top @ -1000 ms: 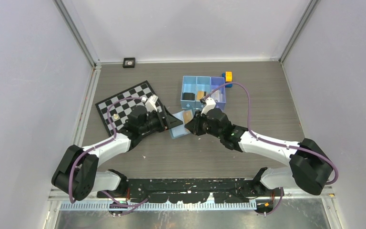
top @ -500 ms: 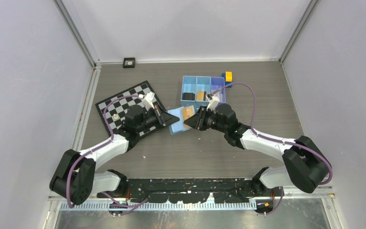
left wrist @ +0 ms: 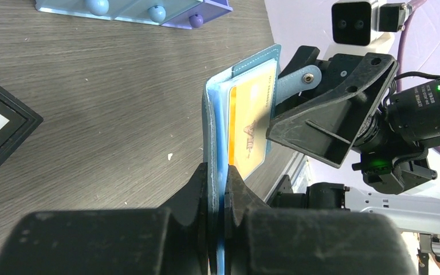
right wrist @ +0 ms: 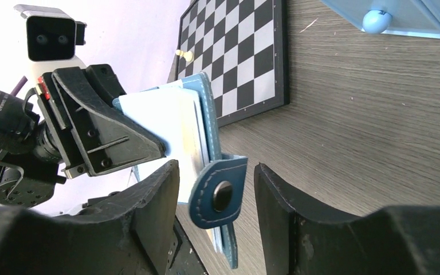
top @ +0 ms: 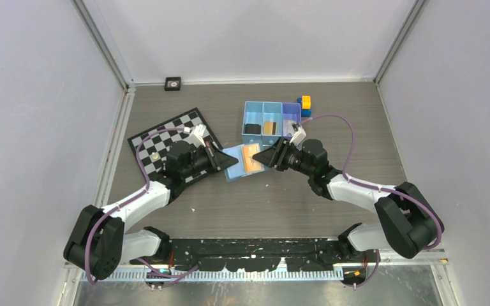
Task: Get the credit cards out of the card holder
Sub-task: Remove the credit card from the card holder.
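My left gripper (left wrist: 216,171) is shut on the edge of the blue card holder (left wrist: 213,114), which is held open. A tan-yellow credit card (left wrist: 253,123) sits in its inner pocket and shows orange in the top view (top: 251,159). My right gripper (right wrist: 216,172) is open, and the holder's snap strap (right wrist: 220,192) hangs between its fingers without touching them. A pale whitish card (right wrist: 160,117) shows against the holder (right wrist: 206,103) in the right wrist view. In the top view the grippers face each other, left (top: 227,162) and right (top: 265,158), across the holder (top: 235,159).
A checkerboard (top: 166,137) with a small piece (top: 156,155) lies left of the holder. A blue three-compartment tray (top: 291,121) stands just behind the right gripper, with a yellow-and-blue block (top: 304,102) beside it. A small black object (top: 173,83) sits at the back wall.
My right gripper has drawn back to the right, away from the holder. The holder now lies more open, with more of the tan card showing. The left gripper keeps its hold.
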Robot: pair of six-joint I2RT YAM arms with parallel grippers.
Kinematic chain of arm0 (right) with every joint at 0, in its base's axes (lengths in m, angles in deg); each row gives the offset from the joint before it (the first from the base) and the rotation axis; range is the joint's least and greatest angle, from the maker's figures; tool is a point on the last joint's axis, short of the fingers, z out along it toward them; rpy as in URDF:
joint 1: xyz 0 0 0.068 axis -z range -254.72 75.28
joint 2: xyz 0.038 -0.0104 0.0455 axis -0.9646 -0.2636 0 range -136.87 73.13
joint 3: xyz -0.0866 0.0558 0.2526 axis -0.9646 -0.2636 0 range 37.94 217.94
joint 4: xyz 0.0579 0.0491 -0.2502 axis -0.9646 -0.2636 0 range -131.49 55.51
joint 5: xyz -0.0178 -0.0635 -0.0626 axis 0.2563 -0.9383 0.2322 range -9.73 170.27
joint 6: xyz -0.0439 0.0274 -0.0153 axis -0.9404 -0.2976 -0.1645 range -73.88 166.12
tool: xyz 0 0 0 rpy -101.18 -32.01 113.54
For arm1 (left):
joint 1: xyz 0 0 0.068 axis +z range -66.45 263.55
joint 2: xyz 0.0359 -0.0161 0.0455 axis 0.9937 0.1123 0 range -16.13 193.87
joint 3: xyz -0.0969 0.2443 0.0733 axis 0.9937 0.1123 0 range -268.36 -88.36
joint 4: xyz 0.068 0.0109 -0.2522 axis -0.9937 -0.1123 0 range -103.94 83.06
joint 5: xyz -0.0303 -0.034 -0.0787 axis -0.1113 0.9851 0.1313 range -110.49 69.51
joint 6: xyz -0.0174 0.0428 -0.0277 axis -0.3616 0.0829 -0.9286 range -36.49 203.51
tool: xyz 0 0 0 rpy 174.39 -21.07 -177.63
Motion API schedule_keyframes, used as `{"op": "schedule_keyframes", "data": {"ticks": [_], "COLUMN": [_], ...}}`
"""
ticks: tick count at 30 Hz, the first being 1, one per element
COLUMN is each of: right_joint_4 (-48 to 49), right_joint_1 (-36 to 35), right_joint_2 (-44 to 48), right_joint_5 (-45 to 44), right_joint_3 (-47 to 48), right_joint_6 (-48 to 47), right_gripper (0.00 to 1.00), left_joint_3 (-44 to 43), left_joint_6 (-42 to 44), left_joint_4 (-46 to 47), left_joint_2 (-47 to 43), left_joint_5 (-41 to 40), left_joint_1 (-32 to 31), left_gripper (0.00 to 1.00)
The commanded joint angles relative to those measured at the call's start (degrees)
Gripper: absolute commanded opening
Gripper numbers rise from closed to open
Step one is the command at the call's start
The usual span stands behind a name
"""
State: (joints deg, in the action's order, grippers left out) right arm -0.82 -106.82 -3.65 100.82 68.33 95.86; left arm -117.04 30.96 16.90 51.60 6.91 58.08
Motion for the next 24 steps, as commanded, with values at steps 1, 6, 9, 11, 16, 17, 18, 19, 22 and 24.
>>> {"op": "schedule_keyframes", "data": {"ticks": [1,6,9,11,16,17,18,19,22,24], "right_joint_4": [5.31,5.90,6.86,7.06,7.07,7.16,7.28,7.45,7.17,6.17], "right_joint_1": [0.36,0.42,0.37,0.40,0.37,0.37,0.37,0.41,0.54,0.73], "right_joint_2": [1.78,1.52,0.91,0.69,0.19,0.07,-0.07,-0.19,-0.18,-0.15], "right_joint_5": [1.75,2.30,3.01,3.25,3.59,3.49,3.33,3.25,2.72,2.28], "right_joint_3": [-0.66,-0.62,-0.51,-0.47,-0.23,-0.27,-0.25,-0.32,-0.33,-0.17], "right_joint_6": [1.03,1.40,1.96,2.12,2.67,2.94,3.31,3.59,4.14,4.22], "right_gripper": [0.54,0.32,0.29,0.27,0.06,0.02,0.01,0.01,0.01,0.00], "left_joint_3": [-0.99,-1.19,-1.07,-1.08,-1.12,-1.19,-1.44,-1.88,-3.91,-4.33], "left_joint_6": [0.88,1.05,1.14,1.15,1.63,2.10,2.62,3.71,5.92,6.23], "left_joint_4": [1.57,1.55,1.48,1.48,1.18,0.43,-1.25,-4.53,-15.64,-20.55], "left_joint_2": [-0.90,-0.57,-0.66,-0.62,-0.96,-1.07,-1.66,-2.28,-4.81,-6.63], "left_joint_5": [0.34,0.54,0.38,0.30,0.16,-0.22,-1.91,-4.23,-12.91,-17.96], "left_joint_1": [0.16,0.16,0.16,0.16,0.12,0.16,0.16,0.23,0.50,0.73], "left_gripper": [0.00,0.00,0.00,0.00,0.00,0.03,0.09,0.14,0.28,0.44]}}
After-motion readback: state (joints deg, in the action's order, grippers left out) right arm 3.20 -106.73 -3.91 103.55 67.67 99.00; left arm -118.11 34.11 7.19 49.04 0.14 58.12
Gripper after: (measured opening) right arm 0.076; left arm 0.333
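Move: The card holder's strap, with its snap, stands between my open right fingers, about 1 cm to the left of that hand and level with it. An orange credit card lies in the holder some 4 cm to that hand's left; the drawer box is about 18 cm ahead, 5 cm right and 14 cm below. My left hand still pinches the holder's left edge, with the strap about 8 cm to its right and 1 cm ahead. I shut my right fingers on the strap at the holder's right edge, easing that hand up about 1 cm and slightly left and back as they close. My left hand keeps its pinch almost still until the right has closed. Then I part the left fingers about a quarter of their range and draw that hand some 2 cm left and as much down, away from the strap. ##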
